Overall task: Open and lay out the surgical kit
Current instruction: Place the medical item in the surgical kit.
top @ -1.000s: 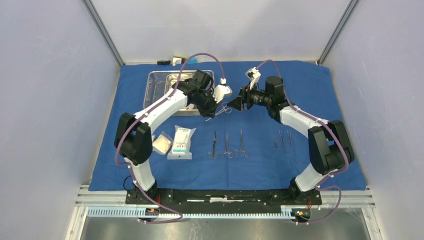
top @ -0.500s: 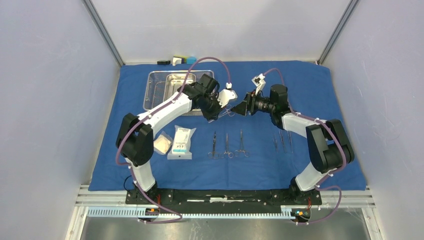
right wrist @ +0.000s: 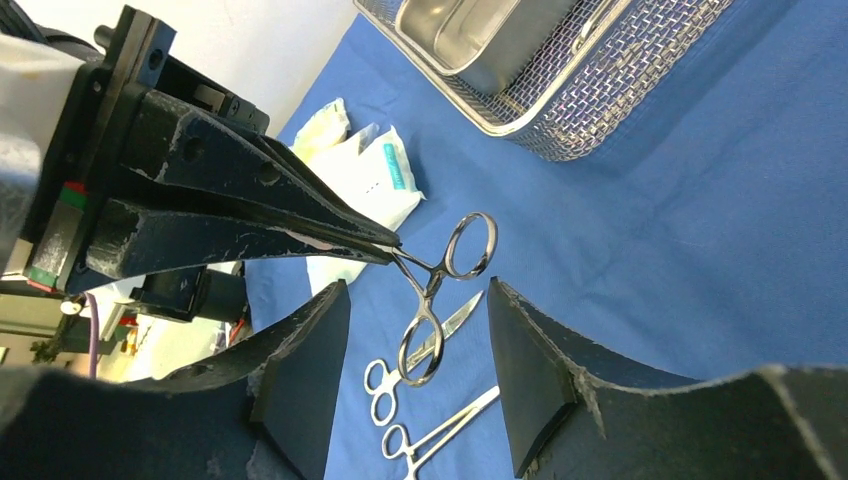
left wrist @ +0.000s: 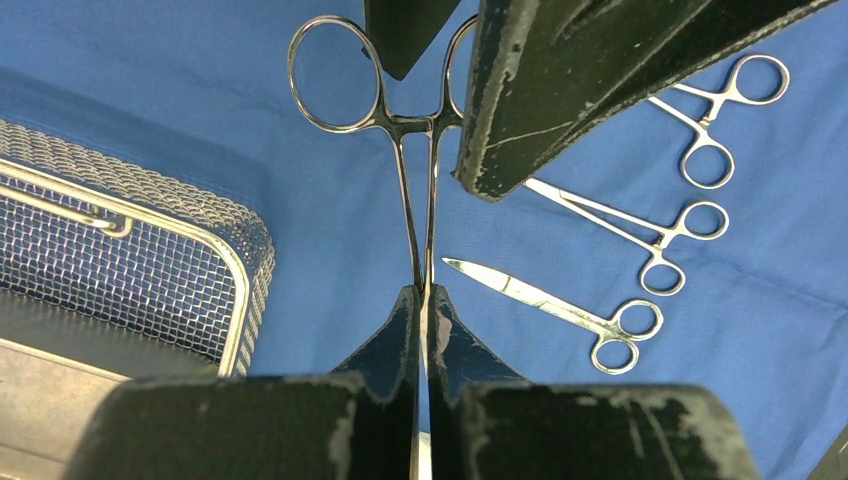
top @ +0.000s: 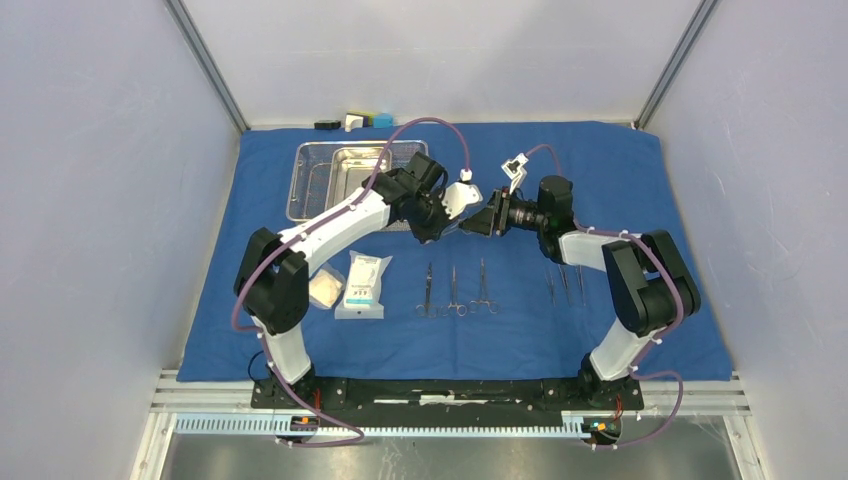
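My left gripper (left wrist: 424, 290) is shut on the tips of a slim steel scissor-like instrument (left wrist: 420, 200), holding it in the air above the blue cloth (top: 650, 180). My right gripper (right wrist: 418, 290) is open, with a finger on each side of the instrument's (right wrist: 440, 270) ring handles and not touching them. In the top view the two grippers meet nose to nose at mid-table (top: 463, 225) (top: 480, 222). The wire-mesh basket (top: 305, 190) with the smaller pan (top: 352, 160) in it stands at the back left.
Three steel instruments (top: 455, 290) lie in a row on the cloth in front of the grippers, with thinner ones (top: 565, 283) to their right. White and green packets (top: 362, 285) lie at the front left. Small blocks (top: 355, 122) sit behind the cloth's far edge.
My left arm has carried the instrument to the right and forward. My right gripper has moved down and come around its ring handles.
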{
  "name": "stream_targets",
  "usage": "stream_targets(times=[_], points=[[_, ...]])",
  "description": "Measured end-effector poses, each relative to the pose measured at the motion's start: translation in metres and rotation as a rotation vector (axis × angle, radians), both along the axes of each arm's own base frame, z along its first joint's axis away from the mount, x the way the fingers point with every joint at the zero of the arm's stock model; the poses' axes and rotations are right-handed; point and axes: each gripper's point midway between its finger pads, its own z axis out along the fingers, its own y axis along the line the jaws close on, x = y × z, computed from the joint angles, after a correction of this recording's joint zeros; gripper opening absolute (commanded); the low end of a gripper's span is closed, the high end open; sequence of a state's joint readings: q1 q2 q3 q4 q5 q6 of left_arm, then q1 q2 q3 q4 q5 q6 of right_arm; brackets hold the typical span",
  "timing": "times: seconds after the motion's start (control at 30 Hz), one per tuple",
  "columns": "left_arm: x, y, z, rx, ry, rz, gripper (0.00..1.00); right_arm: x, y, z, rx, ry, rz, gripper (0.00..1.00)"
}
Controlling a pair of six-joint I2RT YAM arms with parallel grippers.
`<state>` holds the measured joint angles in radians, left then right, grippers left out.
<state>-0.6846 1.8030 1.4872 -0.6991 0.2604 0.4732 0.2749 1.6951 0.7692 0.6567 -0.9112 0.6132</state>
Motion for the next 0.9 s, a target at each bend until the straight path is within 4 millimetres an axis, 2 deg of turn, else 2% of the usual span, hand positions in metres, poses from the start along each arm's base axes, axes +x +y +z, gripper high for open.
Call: stream_targets(times=[0.43, 0.63, 0.77, 0.9], points=[[0.005, -0.005, 0.002, 0.031, -0.065, 0.01, 0.02, -0.003, 0.003, -0.009, 0.037, 0.062, 0.012, 0.35], [0.009, -0.004, 0.003, 0.039, -0.087, 0.021, 0.02, -0.003, 0.004, -0.007, 0.049, 0.069, 0.013, 0.18], [0.01, -0.006, 0.003, 0.035, -0.092, 0.019, 0.02, -0.003, 0.004, -0.006, 0.056, 0.075, 0.013, 0.0], [0.011, -0.006, 0.002, 0.038, -0.094, 0.021, 0.02, -0.003, 0.004, -0.006, 0.056, 0.074, 0.012, 0.0]])
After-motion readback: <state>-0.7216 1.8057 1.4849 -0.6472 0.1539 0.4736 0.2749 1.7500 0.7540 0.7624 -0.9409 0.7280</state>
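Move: The ring handle of the forceps, whose tips the left fingers already pinch, sits between the open right fingers, about 1 cm left of the right hand point and level with it; from the left hand it is some 7 cm right, 1 cm ahead and 2 cm up. On the cloth roughly 13 cm below and 12 cm back from the right hand lie the scissors, 9 cm to its left, and the middle forceps, 4 cm left. The basket's centre is about 10 cm ahead and 23 cm left. The forceps' handle is pinched by the right fingers, which close from well over half open to almost shut on the back ring while that hand merely settles, about half a centimetre down and slightly left. The left fingers keep their grip on the tips as that hand eases about 1 cm forward and a little right, tilting some 5 degrees so its fingertips swing forward. ##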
